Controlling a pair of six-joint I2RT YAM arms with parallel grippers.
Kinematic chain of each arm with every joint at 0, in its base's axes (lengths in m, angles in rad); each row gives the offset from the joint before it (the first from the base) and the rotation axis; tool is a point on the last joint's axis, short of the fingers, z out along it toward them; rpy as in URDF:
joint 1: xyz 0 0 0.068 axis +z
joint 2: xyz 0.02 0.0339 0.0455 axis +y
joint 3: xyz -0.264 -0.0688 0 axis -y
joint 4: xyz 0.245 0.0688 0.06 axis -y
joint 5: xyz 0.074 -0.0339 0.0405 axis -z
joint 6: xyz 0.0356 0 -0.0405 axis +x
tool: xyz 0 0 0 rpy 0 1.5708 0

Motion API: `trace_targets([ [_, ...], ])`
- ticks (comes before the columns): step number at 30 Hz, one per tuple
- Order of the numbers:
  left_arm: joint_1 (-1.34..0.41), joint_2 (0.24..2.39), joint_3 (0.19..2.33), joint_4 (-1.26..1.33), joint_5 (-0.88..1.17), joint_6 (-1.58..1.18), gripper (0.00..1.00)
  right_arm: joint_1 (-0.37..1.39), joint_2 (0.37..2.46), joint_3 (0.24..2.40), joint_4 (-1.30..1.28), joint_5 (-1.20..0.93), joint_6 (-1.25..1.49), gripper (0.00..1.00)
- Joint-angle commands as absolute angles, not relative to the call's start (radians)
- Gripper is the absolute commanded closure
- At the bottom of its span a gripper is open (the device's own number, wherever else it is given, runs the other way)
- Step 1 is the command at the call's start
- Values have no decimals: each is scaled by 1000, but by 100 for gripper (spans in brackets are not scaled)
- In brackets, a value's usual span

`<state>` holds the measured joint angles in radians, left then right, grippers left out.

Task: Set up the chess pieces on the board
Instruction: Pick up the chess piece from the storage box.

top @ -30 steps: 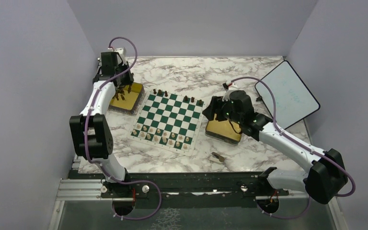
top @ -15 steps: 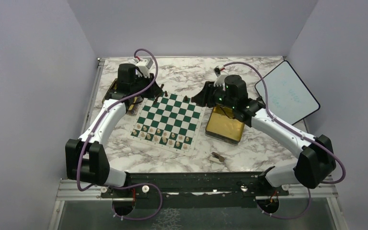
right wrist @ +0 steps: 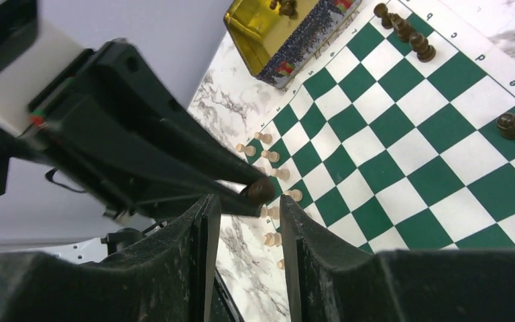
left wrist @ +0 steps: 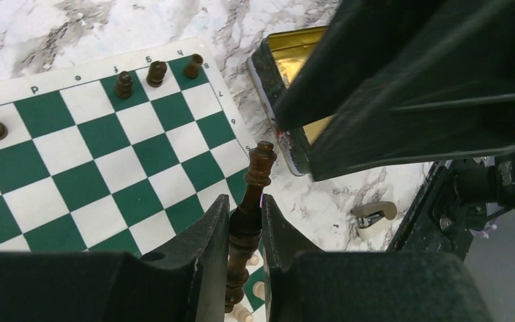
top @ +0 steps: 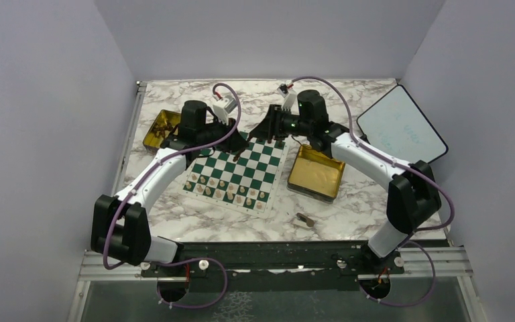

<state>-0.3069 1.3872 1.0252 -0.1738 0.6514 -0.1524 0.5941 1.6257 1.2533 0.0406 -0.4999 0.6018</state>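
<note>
The green and white board (top: 236, 169) lies mid-table, with pale chess pieces (top: 231, 193) along its near rows and a few dark ones (left wrist: 155, 72) at its far edge. My left gripper (left wrist: 245, 204) is shut on a tall dark brown piece (left wrist: 260, 168) and holds it above the board's far side (top: 241, 142). My right gripper (right wrist: 245, 208) hangs open just opposite. The held piece's top (right wrist: 260, 191) sits right ahead of its fingertips, with nothing between them. In the top view both grippers nearly meet, the right gripper (top: 268, 127) facing the left one.
A gold tin (top: 159, 129) holding dark pieces (right wrist: 283, 7) stands left of the board. Another gold tin (top: 316, 173) stands to the board's right. A white tablet (top: 402, 131) lies at the far right. A small beige object (top: 304, 219) rests on the marble near the front.
Both arms left their tins and swung inward to meet over the board's far edge. The left carries the dark piece. The right jaws have narrowed.
</note>
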Motion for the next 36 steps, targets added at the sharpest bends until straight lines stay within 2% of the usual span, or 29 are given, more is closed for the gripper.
trace_targets([
  [1,-332,1347,1007,-126,722,-105,86,591,1688,1319,32,-592,635,56],
  [4,-347,1339,1002,-125,712,-95,86,591,1713,1334,19,-623,634,55],
  [6,-351,1335,1002,-126,708,-89,86,591,1716,1327,34,-637,642,59],
  [12,-354,1332,1002,-126,691,-84,86,591,1701,1300,53,-636,651,78],
  [14,-353,1332,999,-125,682,-87,86,591,1691,1290,53,-627,653,81],
  [16,-354,1328,999,-124,680,-89,86,591,1685,1285,46,-619,652,80],
  [18,-353,1327,996,-123,676,-88,86,591,1683,1281,42,-622,651,71],
  [21,-354,1322,993,-121,667,-87,86,591,1682,1277,37,-626,650,64],
  [31,-354,1325,987,-114,663,-91,86,590,1680,1264,39,-630,653,63],
  [36,-354,1326,985,-112,659,-89,85,591,1677,1259,51,-624,655,86],
])
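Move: The left hand already grips the dark chess piece at mid-length; the right fingertips it is being brought to are about 4 cm to its right, 2 cm ahead and 4 cm higher. From the right hand, that chess piece's middle is some 4 cm left, 2 cm back and 4 cm below, its head end nearer. The three dark pieces stand about 7 cm ahead, 3 cm right and 20 cm below the right hand; the empty box is roughly 17 cm right, 4 cm back, equally low. Down about 2.5 cm and a little to the left, the right hand lowers its fingertips onto the head of the held chess piece, turning under 10 degrees; the fingers close, reopen partway, then close again, pinching the head. The left hand eases some 2 cm back and to the right, then stays there, keeping its grip on the middle. ##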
